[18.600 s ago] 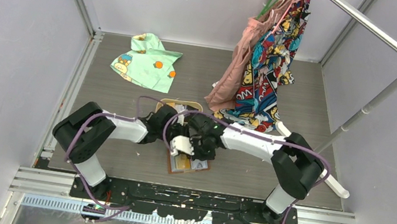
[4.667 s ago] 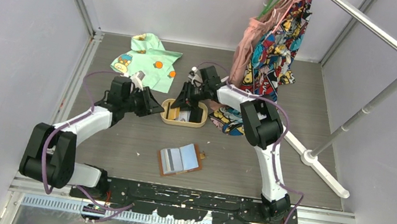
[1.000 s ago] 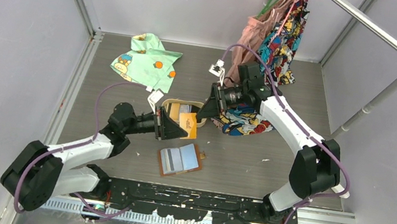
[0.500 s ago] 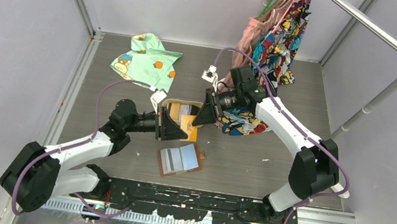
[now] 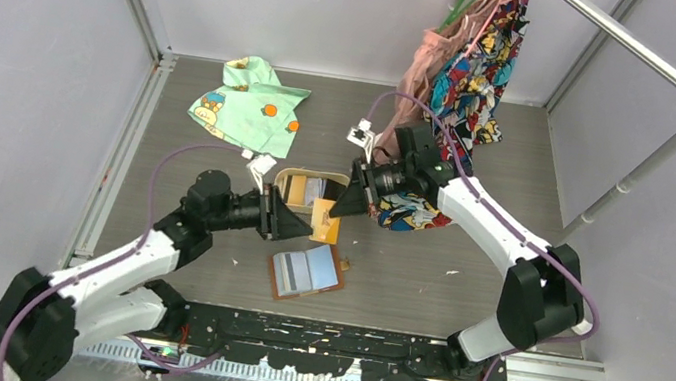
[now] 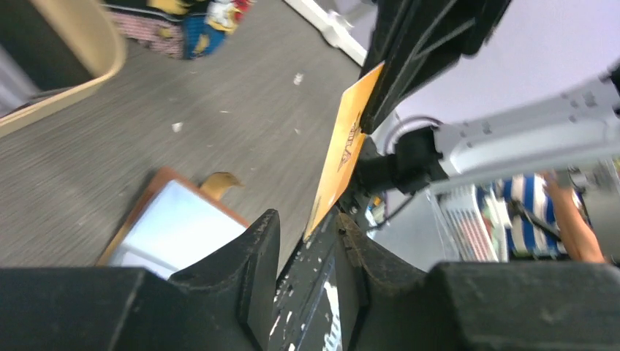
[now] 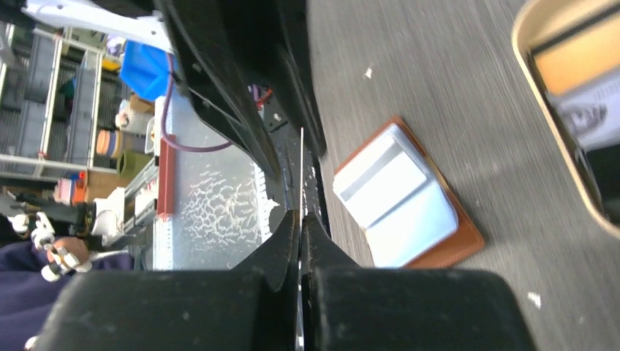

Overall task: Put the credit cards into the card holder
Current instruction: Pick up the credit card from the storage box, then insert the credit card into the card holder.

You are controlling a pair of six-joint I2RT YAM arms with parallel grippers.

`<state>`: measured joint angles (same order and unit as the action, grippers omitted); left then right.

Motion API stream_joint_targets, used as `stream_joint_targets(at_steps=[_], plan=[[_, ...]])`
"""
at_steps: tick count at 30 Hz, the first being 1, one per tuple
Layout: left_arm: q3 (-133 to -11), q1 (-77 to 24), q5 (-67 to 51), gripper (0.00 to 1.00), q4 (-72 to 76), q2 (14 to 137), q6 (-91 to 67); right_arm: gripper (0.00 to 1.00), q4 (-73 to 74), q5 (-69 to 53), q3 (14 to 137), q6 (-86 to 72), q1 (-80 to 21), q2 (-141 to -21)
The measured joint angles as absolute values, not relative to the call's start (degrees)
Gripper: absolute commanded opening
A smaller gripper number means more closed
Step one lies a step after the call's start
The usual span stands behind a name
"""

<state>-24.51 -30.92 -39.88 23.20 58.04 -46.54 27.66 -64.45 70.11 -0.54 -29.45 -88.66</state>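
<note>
The orange credit card hangs in the air between both grippers, above the table. My right gripper is shut on its upper edge; in the right wrist view the card shows edge-on as a thin line between the pressed jaws. My left gripper stands open, and the card's lower corner is just at its fingertips. The brown card holder lies open on the table below, with light blue and grey cards in its slots. More cards lie in the tan tray.
The tan oval tray sits just behind the grippers. A green printed garment lies at the back left. Colourful clothes hang from a rack at the back right, and its white base bar runs along the right side.
The orange card has passed from my left gripper to my right one. The left jaws opened and drew back slightly; the right jaws closed on the card's upper edge.
</note>
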Motion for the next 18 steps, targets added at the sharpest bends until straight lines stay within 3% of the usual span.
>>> stream_joint_targets(at_steps=[3, 6, 12, 18], plan=[[-24.6, -30.96, -31.46, 0.53, 9.69, 50.11, -46.06, 0.01, 23.46, -60.77, 63.64, -5.48, -28.36, -86.24], [-24.6, -31.42, -24.97, 0.61, -1.43, 44.91, -46.68, 0.01, 20.95, -58.81, 59.51, -8.71, -27.73, -86.37], [-23.42, -37.17, -14.76, 0.68, -11.7, 47.0, -51.31, 0.01, 14.72, -57.78, 50.28, -15.46, -28.18, -88.33], [-23.57, -43.72, -7.03, 0.66, -16.32, 55.53, -53.21, 0.01, 7.09, -57.06, 49.12, -21.04, -30.0, -93.49]])
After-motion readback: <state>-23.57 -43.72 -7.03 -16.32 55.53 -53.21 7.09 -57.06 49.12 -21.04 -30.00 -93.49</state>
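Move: Below the right hand, which already grips the orange card, the card holder lies open on the table, about 20 cm down, 6 cm back and 4 cm to the left. The storage box is roughly 13 cm ahead and 6 cm left of that hand, also 20 cm down. From the left hand, the card holder is some 17 cm below, 4 cm back and 1 cm left; the box is 15 cm ahead and 2 cm left, as far down; the card is 4 cm right, 2 cm ahead and barely higher. Sinking about 12 cm towards the card holder, the right hand keeps its pinch on the card and rolls it some 20 degrees, fingers dipping a little. The left hand draws off left from the card, then drops mostly straight down and slightly back to the holder's left part, fingers opening wide and tipping down about 30 degrees; contact with the holder can't be seen. ##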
